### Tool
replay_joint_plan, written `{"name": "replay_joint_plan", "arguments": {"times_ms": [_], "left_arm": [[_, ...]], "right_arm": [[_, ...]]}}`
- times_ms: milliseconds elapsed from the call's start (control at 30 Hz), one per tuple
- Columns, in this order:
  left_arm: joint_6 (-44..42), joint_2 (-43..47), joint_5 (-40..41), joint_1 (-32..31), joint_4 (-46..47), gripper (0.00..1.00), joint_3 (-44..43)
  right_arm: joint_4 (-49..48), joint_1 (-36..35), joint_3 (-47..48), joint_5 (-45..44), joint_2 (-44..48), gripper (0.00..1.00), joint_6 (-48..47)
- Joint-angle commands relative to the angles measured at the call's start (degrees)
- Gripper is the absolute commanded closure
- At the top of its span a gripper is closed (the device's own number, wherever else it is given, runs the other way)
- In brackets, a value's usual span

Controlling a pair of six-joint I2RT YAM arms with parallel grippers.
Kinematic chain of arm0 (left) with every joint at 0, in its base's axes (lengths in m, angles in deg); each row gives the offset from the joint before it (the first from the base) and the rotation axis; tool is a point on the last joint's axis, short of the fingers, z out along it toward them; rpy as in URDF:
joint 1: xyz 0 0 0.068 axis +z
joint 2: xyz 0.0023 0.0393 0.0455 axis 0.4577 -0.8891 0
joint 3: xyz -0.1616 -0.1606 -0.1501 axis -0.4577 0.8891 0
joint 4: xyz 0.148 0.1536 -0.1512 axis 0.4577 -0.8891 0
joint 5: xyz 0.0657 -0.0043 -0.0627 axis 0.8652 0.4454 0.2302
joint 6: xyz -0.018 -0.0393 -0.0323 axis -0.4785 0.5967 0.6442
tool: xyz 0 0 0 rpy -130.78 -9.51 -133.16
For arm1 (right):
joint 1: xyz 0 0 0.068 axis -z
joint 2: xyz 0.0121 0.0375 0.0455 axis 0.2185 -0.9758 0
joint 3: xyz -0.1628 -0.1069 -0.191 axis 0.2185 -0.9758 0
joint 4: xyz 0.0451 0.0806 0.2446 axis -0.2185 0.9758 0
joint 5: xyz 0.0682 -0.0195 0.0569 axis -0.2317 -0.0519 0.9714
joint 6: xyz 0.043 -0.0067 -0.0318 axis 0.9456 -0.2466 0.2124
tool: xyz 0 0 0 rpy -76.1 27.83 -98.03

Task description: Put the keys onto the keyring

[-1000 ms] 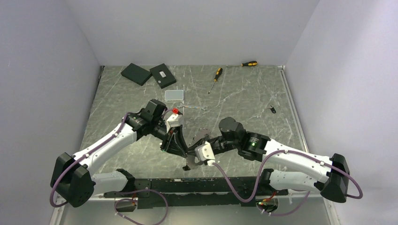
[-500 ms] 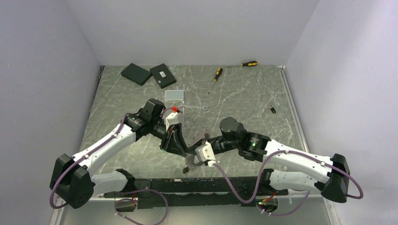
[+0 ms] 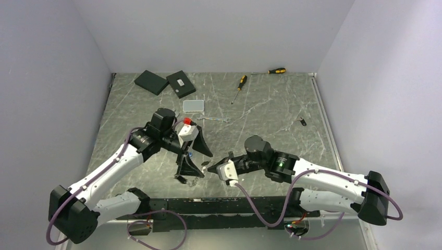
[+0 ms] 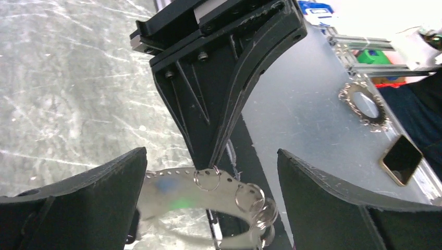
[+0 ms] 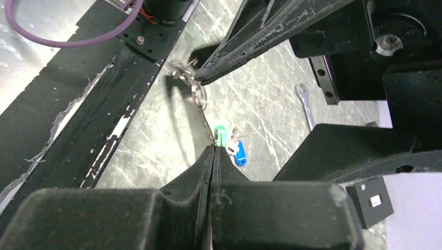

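The keyring (image 4: pixel 229 190) is a silvery perforated band with small rings, hanging between the wide-apart fingers of my open left gripper (image 4: pixel 211 152). Nothing touches the left fingers (image 4: pixel 88 192). My right gripper (image 5: pixel 213 147) is shut, and its pointed tips pinch the keyring's top edge. In the right wrist view the keyring (image 5: pixel 192 86) runs away from the tips, past a green-headed key (image 5: pixel 220 134) and a blue-headed key (image 5: pixel 239 152) just beyond them. From above, the left gripper (image 3: pixel 200 165) and right gripper (image 3: pixel 211 166) meet near the table's front. A black key (image 3: pixel 302 122) lies far right.
Two black boxes (image 3: pixel 151 82) (image 3: pixel 181 83) and a clear box (image 3: pixel 193 105) sit at the back left. Two screwdrivers (image 3: pixel 240 82) (image 3: pixel 276 71) lie at the back. A spanner (image 3: pixel 213 120) lies mid-table. The black base rail (image 3: pixel 219 205) runs along the near edge.
My left gripper has opened wide and let go of the keyring. My right gripper has shut on the keyring.
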Motion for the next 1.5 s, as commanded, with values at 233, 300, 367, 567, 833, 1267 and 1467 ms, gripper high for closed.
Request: {"name": "replay_joint_plan", "arguments": {"times_ms": [233,300,367,567,833,1267,1467], "left_arm": [[4.03,7.63,16.01,0.34,9.33,0.17,3.76],[4.71,8.27,16.51,0.36,11.14,0.25,4.37],[5.58,8.80,16.96,0.32,12.65,0.30,4.89],[4.85,8.89,15.64,0.32,12.38,0.43,4.89],[4.28,8.33,17.49,0.33,12.28,0.54,4.74],[3.51,7.22,18.21,0.36,11.64,0.92,3.87],[3.60,7.66,17.00,0.32,12.54,1.00,3.97]], "right_arm": [[-17.98,-0.28,-5.80,-5.60,5.83,1.00,6.34],[-23.03,-0.28,-8.16,-6.67,6.30,1.00,8.61],[-27.08,-0.24,-10.10,-7.73,6.36,1.00,10.51],[-36.21,-0.28,-14.23,-12.14,6.23,1.00,14.11],[-41.87,-0.28,-15.98,-13.05,5.89,1.00,17.66],[-43.48,-0.28,-16.64,-12.64,6.42,1.00,19.14],[-42.54,-0.28,-15.97,-11.38,6.45,1.00,19.46]]}}
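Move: Between and slightly below the left hand's open fingers, roughly 3 cm under the hand point, is the ring threaded through the metal plate's rim; the right hand already pinches this ring at its fingertips, about 1 cm to its left. From the left hand, the green-tagged key lies on the table some 6 cm ahead and 10 cm left, the blue-tagged key about 12 cm ahead and 8 cm left, both roughly 23 cm below. Bringing the ring to the left hand, the right arm keeps its pinch and carries ring and plate about 4 cm forward and 2 cm up, fingers tilting up some 20 degrees and swinging clockwise. The left hand goes nearly 4 cm forward, turns about 15 degrees counter-clockwise, then stays there and shuts from wide open on the ring, tip to tip with the right fingers. ##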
